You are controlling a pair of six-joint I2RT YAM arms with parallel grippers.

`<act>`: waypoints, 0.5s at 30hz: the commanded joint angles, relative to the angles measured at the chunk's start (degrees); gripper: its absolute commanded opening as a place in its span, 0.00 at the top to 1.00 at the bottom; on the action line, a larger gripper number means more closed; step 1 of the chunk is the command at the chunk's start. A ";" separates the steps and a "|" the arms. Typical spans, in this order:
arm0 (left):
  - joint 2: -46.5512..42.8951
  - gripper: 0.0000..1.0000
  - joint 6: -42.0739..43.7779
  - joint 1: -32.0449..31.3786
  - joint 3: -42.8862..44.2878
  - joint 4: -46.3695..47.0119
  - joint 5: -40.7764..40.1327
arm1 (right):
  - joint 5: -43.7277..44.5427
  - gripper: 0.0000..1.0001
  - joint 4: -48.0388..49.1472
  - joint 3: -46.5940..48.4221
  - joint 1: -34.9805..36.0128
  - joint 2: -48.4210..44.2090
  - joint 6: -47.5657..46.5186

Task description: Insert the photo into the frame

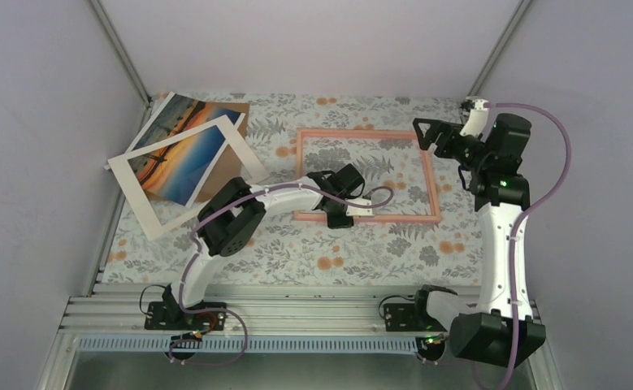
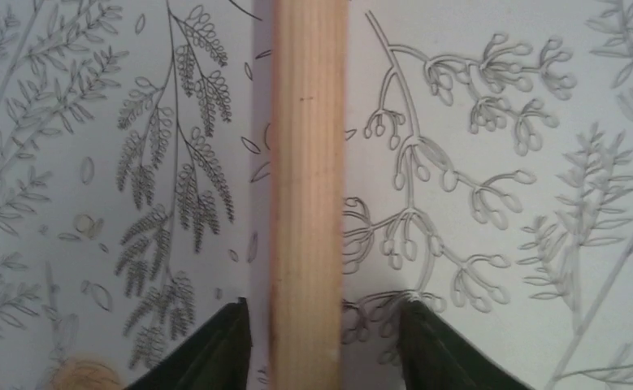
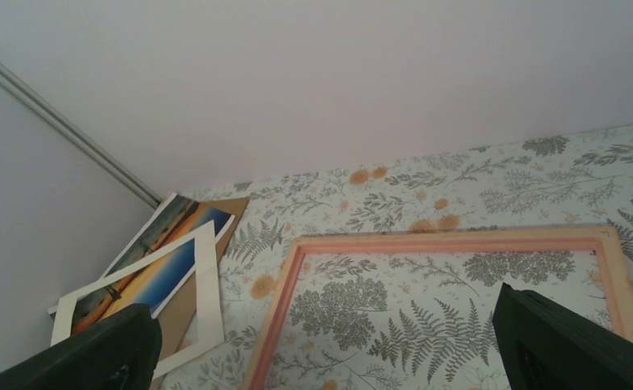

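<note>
The pink-edged wooden frame (image 1: 362, 132) lies flat on the floral cloth, mid-table. My left gripper (image 1: 339, 218) is low over its near rail. In the left wrist view the rail (image 2: 309, 162) runs between the two dark fingers of my left gripper (image 2: 325, 325), with a gap on each side, so the gripper is open and not clamping. The photo (image 1: 184, 150), an orange-and-blue sunset print, lies at the far left under a white mat; the right wrist view shows the photo (image 3: 154, 272) too. My right gripper (image 1: 423, 134) hovers open and empty over the frame's far right corner, and the right wrist view looks between the fingers of that gripper (image 3: 329, 333) down onto the frame (image 3: 451, 242).
A white mat border (image 1: 138, 191) lies tilted across the print, and a brown cardboard sheet (image 1: 236, 110) sits beneath it. Pale walls close in the table on the left, back and right. The floral cloth (image 1: 296, 252) covers the table.
</note>
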 commanded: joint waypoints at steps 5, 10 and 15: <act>-11.13 0.30 -5.13 8.02 -0.15 -3.97 13.67 | -5.04 0.00 5.31 -2.47 -0.19 4.49 -3.83; -20.48 0.26 -9.93 18.42 -3.79 -3.99 21.98 | -7.53 0.01 9.75 -3.56 4.34 8.49 -2.28; -31.21 0.19 -15.38 33.67 -12.39 -3.13 28.71 | -7.71 0.02 12.85 -2.95 12.44 14.71 -3.40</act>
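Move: Astride the frame's near rim, the left hand has its fingers already loosened; the frame's middle is about 19 cm ahead and 10 cm right. The white mat is roughly 53 cm left and 20 cm ahead. Beneath it, the photo's middle lies some 60 cm left and 33 cm ahead, the cardboard about 52 cm left and 30 cm ahead. From the right hand, high up, the mat is around 72 cm left, 14 cm ahead and 36 cm below. Opening its fingers wide, the left hand comes clear of the frame's near rim and rises about 18 cm while swinging left and forward towards the mat and photo, its fingertips tipping out to the right. The empty right hand, fingers still wide open, sinks some 6 cm and drifts forward, then left over the frame's far right part, turning slightly counter-clockwise. ##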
